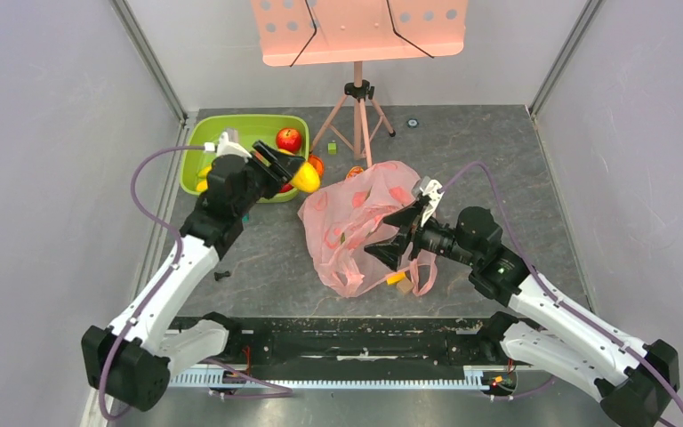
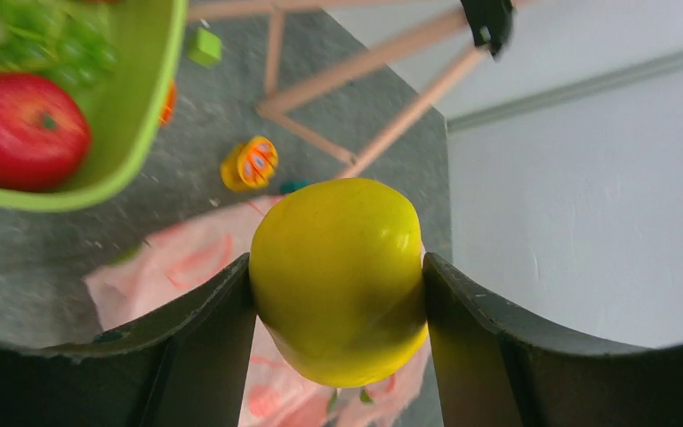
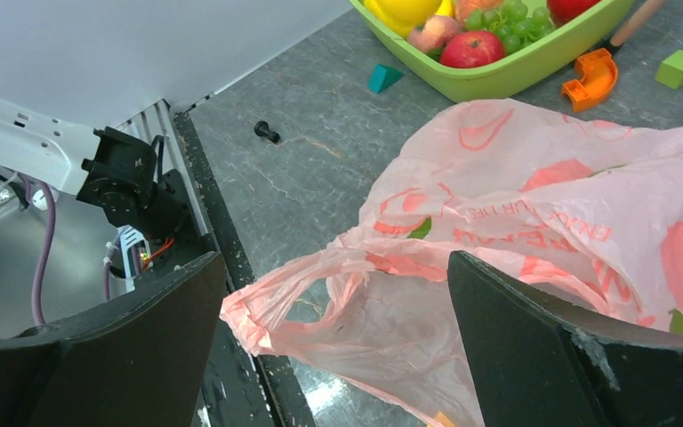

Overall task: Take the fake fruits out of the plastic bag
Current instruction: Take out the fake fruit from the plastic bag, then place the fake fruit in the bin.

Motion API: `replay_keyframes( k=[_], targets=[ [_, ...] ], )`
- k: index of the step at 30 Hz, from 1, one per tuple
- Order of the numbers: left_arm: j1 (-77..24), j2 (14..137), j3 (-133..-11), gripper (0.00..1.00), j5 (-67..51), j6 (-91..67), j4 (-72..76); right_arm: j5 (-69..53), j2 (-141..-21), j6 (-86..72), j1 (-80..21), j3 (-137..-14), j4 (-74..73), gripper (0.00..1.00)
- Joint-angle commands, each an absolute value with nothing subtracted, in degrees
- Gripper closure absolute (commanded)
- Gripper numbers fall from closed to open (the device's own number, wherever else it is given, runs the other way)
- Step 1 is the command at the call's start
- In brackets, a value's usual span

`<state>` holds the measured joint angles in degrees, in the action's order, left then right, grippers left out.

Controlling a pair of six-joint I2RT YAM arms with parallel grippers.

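Note:
My left gripper (image 1: pixel 298 173) (image 2: pixel 336 285) is shut on a glossy yellow mango-shaped fake fruit (image 1: pixel 307 177) (image 2: pixel 338 276), held above the table by the right rim of the lime-green basin (image 1: pixel 197 142). The pink plastic bag (image 1: pixel 360 222) (image 3: pixel 542 205) lies crumpled mid-table. High above its near part my right gripper (image 1: pixel 405 233) (image 3: pixel 338 302) is open. A loop handle of the bag (image 3: pixel 258 302) lies well below its fingers. A red apple (image 1: pixel 289 139) (image 2: pixel 18 129) (image 3: pixel 471 49), a peach (image 3: pixel 434 34) and green grapes (image 3: pixel 498 18) sit in the basin.
A pink music stand's tripod (image 1: pixel 358 98) stands behind the bag. Loose toys lie near it: an orange curved piece (image 3: pixel 590 78), a green cube (image 3: pixel 678 67) (image 2: pixel 203 46), a teal wedge (image 3: pixel 381 78), a yellow-orange toy (image 2: pixel 249 163). A small yellow block (image 1: pixel 396 277) lies at the bag's near edge.

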<state>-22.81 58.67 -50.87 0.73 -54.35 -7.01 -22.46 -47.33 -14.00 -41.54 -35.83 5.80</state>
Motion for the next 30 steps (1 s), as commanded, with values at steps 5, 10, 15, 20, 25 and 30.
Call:
replay_keyframes(
  k=[5,10,15,20,25,30],
  targets=[
    [-11.92,70.58,-61.63,0.72,-4.6,-52.12,-5.79,-19.62,-45.49,-11.56,-41.79,-35.2,3.51,0.02],
    [-8.54,78.03,-68.07,0.72,-4.37,-51.86,-6.15,-19.07,-45.83,-10.1,-41.84,-35.77,1.05,0.02],
    [-3.61,84.9,-72.23,0.73,-5.21,-51.59,-5.72,-17.8,-45.53,-8.35,-41.88,-35.6,0.13,0.02],
    [2.62,91.07,-74.4,0.75,-6.23,-51.6,-5.28,-17.73,-46.25,-7.16,-41.83,-35.87,-2.43,0.02],
    [7.33,95.58,-74.72,0.76,-5.99,-51.48,-3.23,-17.32,-46.89,-6.1,-41.84,-35.96,-3.15,0.02],
    [10.17,99.57,-77.17,0.76,-4.15,-48.74,-3.14,-17.25,-47.34,-5.43,-41.81,-35.62,-3.56,0.02]
  ],
)
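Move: The bin I'm carrying the yellow fruit to has its middle about 22 cm ahead of my left hand, 20 cm to its left and 24 cm below. In it, the front red apple is 13 cm ahead and 8 cm left, the rear apple 28 cm ahead and 7 cm left. From my right hand the bag's middle is about 12 cm ahead, 7 cm left and 21 cm below; a yellow block is nearly underneath, 2 cm back and 1 cm left, some 24 cm down. I keep the yellow fruit gripped in my left hand and swing it in from the bin's near right corner, mostly forward at first, then increasingly left and down, about 20 cm left, 17 cm forward and 10 cm lower, turning some 25 degrees counter-clockwise and tipping down. My right hand, open and empty, eases down about 4 cm towards the bag, drifting a little right as its fingers dip. ##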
